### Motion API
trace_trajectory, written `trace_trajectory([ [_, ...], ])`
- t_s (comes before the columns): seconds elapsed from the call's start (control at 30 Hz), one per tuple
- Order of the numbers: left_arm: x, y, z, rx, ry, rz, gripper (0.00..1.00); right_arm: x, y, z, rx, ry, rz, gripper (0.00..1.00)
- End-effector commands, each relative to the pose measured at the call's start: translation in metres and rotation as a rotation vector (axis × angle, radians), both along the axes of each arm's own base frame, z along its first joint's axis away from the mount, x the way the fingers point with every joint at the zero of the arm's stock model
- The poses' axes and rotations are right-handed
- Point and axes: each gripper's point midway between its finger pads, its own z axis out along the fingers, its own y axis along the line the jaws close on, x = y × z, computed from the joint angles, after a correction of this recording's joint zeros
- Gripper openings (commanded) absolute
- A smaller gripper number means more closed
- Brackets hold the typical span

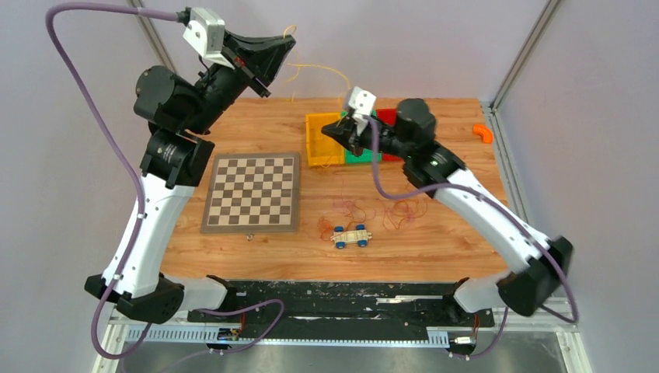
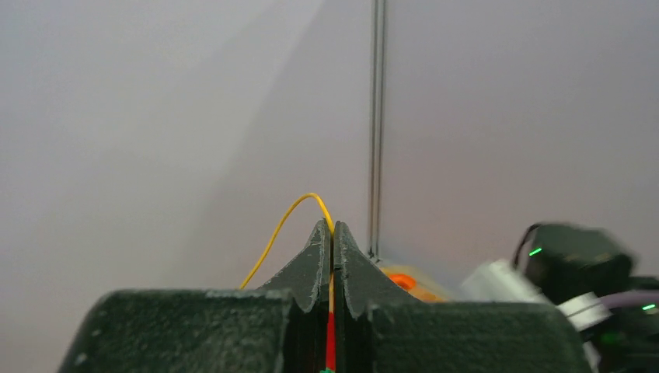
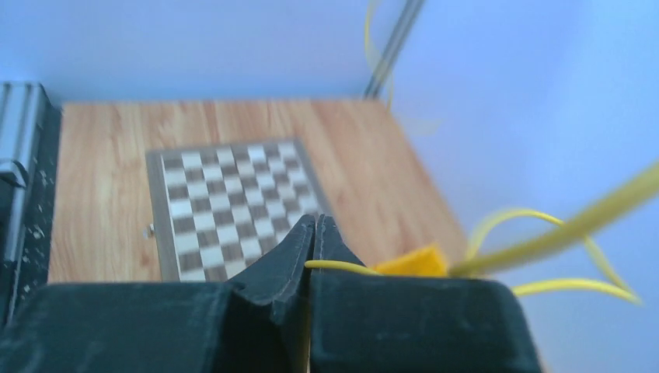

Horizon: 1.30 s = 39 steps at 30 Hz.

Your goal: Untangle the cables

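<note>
A thin yellow cable [image 1: 322, 67] hangs in the air between my two grippers, above the back of the table. My left gripper [image 1: 286, 45] is raised high at the back left and is shut on it. In the left wrist view the yellow cable [image 2: 278, 230] arcs out of the tips of the left gripper [image 2: 332, 228]. My right gripper [image 1: 329, 129] hovers over the yellow bin [image 1: 318, 147], shut on the same cable. The right wrist view shows the yellow cable [image 3: 346, 266] entering the side of the right gripper [image 3: 315, 222]. Thin red and orange cables [image 1: 351, 209] lie in loose curls on the table, with more of these cables [image 1: 405, 212] to the right.
A chessboard [image 1: 252, 192] lies left of centre. A small wooden toy car [image 1: 351, 237] with blue wheels sits among the curls. Green [image 1: 359, 156] and red [image 1: 386, 116] bins stand beside the yellow one. An orange piece [image 1: 482, 132] lies at the back right edge.
</note>
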Motion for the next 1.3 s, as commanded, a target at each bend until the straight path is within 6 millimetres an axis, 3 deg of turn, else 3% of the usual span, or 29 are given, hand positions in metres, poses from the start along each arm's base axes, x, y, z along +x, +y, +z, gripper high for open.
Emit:
trace_trajectory([
  [0.0,0.016,0.003,-0.037,0.011,0.104,0.003,0.0,-0.039,-0.021,0.017,-0.061,-0.056,0.032,0.0],
  [0.03,0.018,0.001,-0.045,0.017,0.132,-0.017,0.0,-0.042,-0.021,-0.005,-0.105,-0.005,0.044,0.0],
  [0.1,0.023,-0.009,-0.073,0.066,0.214,-0.075,0.0,-0.063,-0.016,-0.009,-0.11,0.04,0.129,0.0],
  [0.13,0.021,-0.017,-0.09,0.102,0.244,-0.127,0.0,-0.069,-0.011,-0.023,-0.149,0.0,0.144,0.0],
  [0.2,0.02,-0.025,-0.115,0.128,0.304,-0.177,0.0,-0.081,-0.009,-0.106,-0.391,0.072,0.194,0.0],
  [0.27,0.02,-0.029,-0.136,0.133,0.366,-0.205,0.0,-0.098,-0.03,-0.188,-0.681,0.167,0.228,0.0],
  [0.3,0.021,-0.03,-0.146,0.142,0.396,-0.21,0.0,-0.088,-0.039,-0.203,-0.766,0.138,0.158,0.0],
  [0.33,0.019,-0.03,-0.151,0.151,0.404,-0.217,0.0,-0.073,-0.038,-0.195,-0.753,0.108,0.092,0.0],
  [0.37,0.016,-0.029,-0.158,0.156,0.418,-0.215,0.0,-0.055,-0.037,-0.171,-0.678,0.084,0.019,0.0],
  [0.43,0.014,-0.025,-0.166,0.158,0.417,-0.196,0.0,-0.012,-0.04,-0.103,-0.519,-0.006,-0.17,0.0],
  [0.5,0.014,-0.022,-0.168,0.156,0.416,-0.175,0.0,0.019,-0.053,-0.057,-0.415,-0.069,-0.328,0.0],
  [0.53,0.014,-0.021,-0.169,0.159,0.42,-0.172,0.0,0.023,-0.057,-0.052,-0.389,-0.095,-0.336,0.0],
  [0.6,0.014,-0.02,-0.166,0.156,0.415,-0.167,0.0,0.015,-0.055,-0.066,-0.444,-0.213,-0.276,0.0],
  [0.63,0.013,-0.019,-0.164,0.153,0.409,-0.163,0.0,0.009,-0.055,-0.054,-0.415,-0.256,-0.272,0.0],
  [0.7,0.014,-0.014,-0.161,0.146,0.399,-0.15,0.0,-0.006,-0.052,-0.009,-0.251,-0.276,-0.213,0.0],
  [0.77,0.01,-0.014,-0.162,0.154,0.385,-0.166,0.0,-0.023,-0.048,0.016,-0.15,-0.273,-0.146,0.0],
  [0.8,0.01,-0.016,-0.166,0.166,0.388,-0.176,0.0,-0.025,-0.048,0.02,-0.111,-0.24,-0.119,0.0],
  [0.9,0.0,-0.027,-0.18,0.208,0.415,-0.275,0.0,-0.044,-0.038,-0.002,-0.108,-0.027,0.057,0.0],
  [0.93,-0.002,-0.031,-0.186,0.231,0.429,-0.313,0.0,-0.048,-0.039,0.001,-0.099,0.002,0.081,0.0],
  [0.97,-0.017,-0.037,-0.191,0.275,0.411,-0.407,0.0,-0.053,-0.042,0.009,-0.063,0.026,0.11,0.0],
  [1.07,-0.041,-0.043,-0.213,0.341,0.411,-0.536,0.0,-0.067,-0.043,0.033,0.011,-0.037,0.177,0.0],
  [1.27,-0.073,-0.044,-0.227,0.414,0.297,-0.627,0.0,-0.084,-0.046,0.021,-0.014,-0.094,0.25,0.0],
])
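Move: The yellow cable is already held by both closed grippers, the right one's hold lying about 28 cm below the left hand, some 4 cm to its right and 3 cm ahead. From the right hand, the left one's hold is correspondingly up and slightly left. The yellow bin sits about 32 cm below the right hand and 12 cm ahead, with the green bin 10 cm right of the yellow one; the red tangle lies 34 cm below that hand, 6 cm back and 7 cm right. The yellow cable stays in both shut grippers as the left sinks about 20 cm towards the right one, rises slightly, then lowers and eases back and right, its tips dipping and swinging clockwise. The right flicks up and back, plunges nearly 30 cm with its tips tipped about 40 degrees down, then climbs again and levels, ending some 5 cm back and right of its start. ##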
